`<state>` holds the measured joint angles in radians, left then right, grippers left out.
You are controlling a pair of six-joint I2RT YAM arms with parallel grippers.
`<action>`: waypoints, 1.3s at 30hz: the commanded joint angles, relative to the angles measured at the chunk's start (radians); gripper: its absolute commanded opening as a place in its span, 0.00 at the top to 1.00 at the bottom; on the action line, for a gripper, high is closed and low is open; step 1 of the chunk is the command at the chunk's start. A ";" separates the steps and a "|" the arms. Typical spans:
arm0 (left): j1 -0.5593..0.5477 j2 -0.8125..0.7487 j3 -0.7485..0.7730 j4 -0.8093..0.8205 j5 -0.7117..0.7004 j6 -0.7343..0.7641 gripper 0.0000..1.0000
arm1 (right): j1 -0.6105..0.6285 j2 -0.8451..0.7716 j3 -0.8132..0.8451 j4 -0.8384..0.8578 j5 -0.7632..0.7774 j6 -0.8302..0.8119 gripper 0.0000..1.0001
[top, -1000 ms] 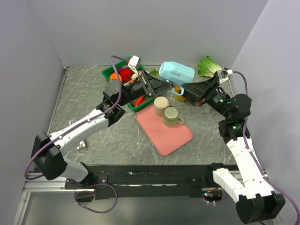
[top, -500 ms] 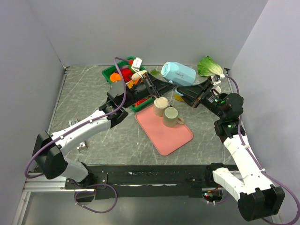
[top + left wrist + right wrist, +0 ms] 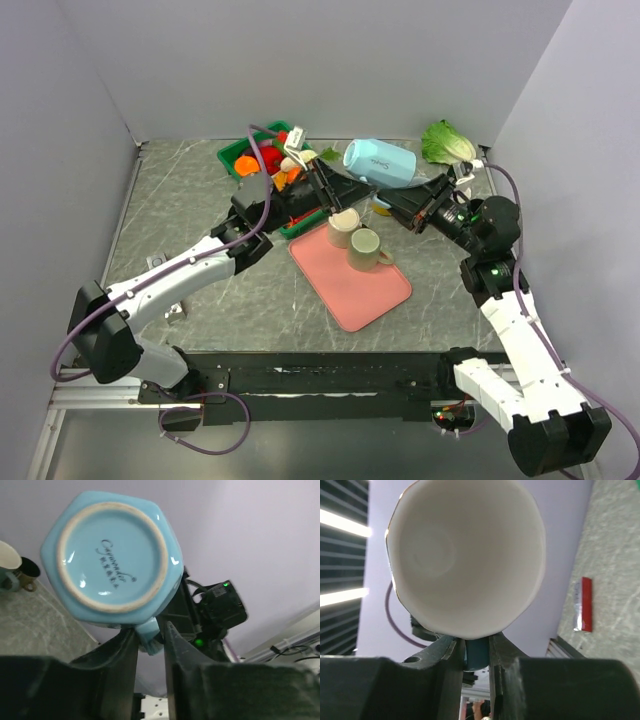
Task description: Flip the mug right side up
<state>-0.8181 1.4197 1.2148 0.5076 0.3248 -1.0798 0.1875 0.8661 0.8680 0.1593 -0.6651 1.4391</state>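
Note:
A light blue mug (image 3: 381, 162) hangs on its side in the air above the back of the table, its base toward the left arm. The left wrist view shows its round base (image 3: 112, 556). The right wrist view looks into its white inside (image 3: 465, 555). My left gripper (image 3: 352, 192) is starting to open around the handle (image 3: 150, 638) below the mug. My right gripper (image 3: 392, 201) comes from the opposite side and its jaws are pressed on the handle (image 3: 478, 652).
A pink tray (image 3: 362, 288) below holds a beige cup (image 3: 343, 224) and a green cup (image 3: 365, 247). A green bin (image 3: 232, 155) of vegetables stands at the back left. A lettuce (image 3: 447, 142) lies at the back right. A red packet (image 3: 583, 605) lies on the table.
My right gripper has moved in toward the mug and closed its jaws on the handle. The left gripper began to loosen its grip while the mug shifted slightly.

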 commanded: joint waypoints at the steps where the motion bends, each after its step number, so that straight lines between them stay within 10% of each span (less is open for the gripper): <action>1: -0.013 -0.068 0.005 -0.052 -0.024 0.109 0.61 | -0.002 -0.045 0.129 -0.139 0.099 -0.155 1.00; 5: -0.013 -0.074 0.015 -0.179 -0.067 0.142 0.24 | -0.031 -0.067 0.181 -0.285 0.166 -0.285 1.00; 10: -0.015 -0.071 0.028 -0.346 -0.115 0.181 0.08 | -0.095 -0.087 0.227 -0.466 0.234 -0.402 1.00; 21: -0.013 -0.008 0.063 -0.552 -0.173 0.208 0.01 | -0.183 -0.075 0.213 -0.693 0.568 -0.796 1.00; 39: -0.013 0.008 0.095 -0.676 -0.173 0.327 0.01 | -0.039 0.020 0.068 -0.583 0.866 -0.990 1.00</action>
<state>-0.8284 1.4315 1.2644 -0.1547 0.1539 -0.8032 0.1120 0.8795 0.9451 -0.6106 0.1055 0.5117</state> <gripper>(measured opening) 0.994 0.264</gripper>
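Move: The right hand's goal is the clear table just short of the light-grey mug: roughly 13 cm ahead, 17 cm right and 37 cm below. That mug stands about 24 cm ahead and 17 cm right; the yellow mug is 9 cm left of it, the slate mug 10 cm right, both level with it. From the left hand, the upturned green mug lies about 8 cm ahead, 2 cm right, 39 cm below; the cream mug about 16 cm ahead, 4 cm left. Open the left gripper wide to let go of the blue mug's handle, then sink it about 14 cm towards the green mug, tipping its fingers down. Keep the right grip on the handle and sweep the blue mug right and down, some 16 cm each way and a little forward, swinging the fingers from leftward to forward and down. ##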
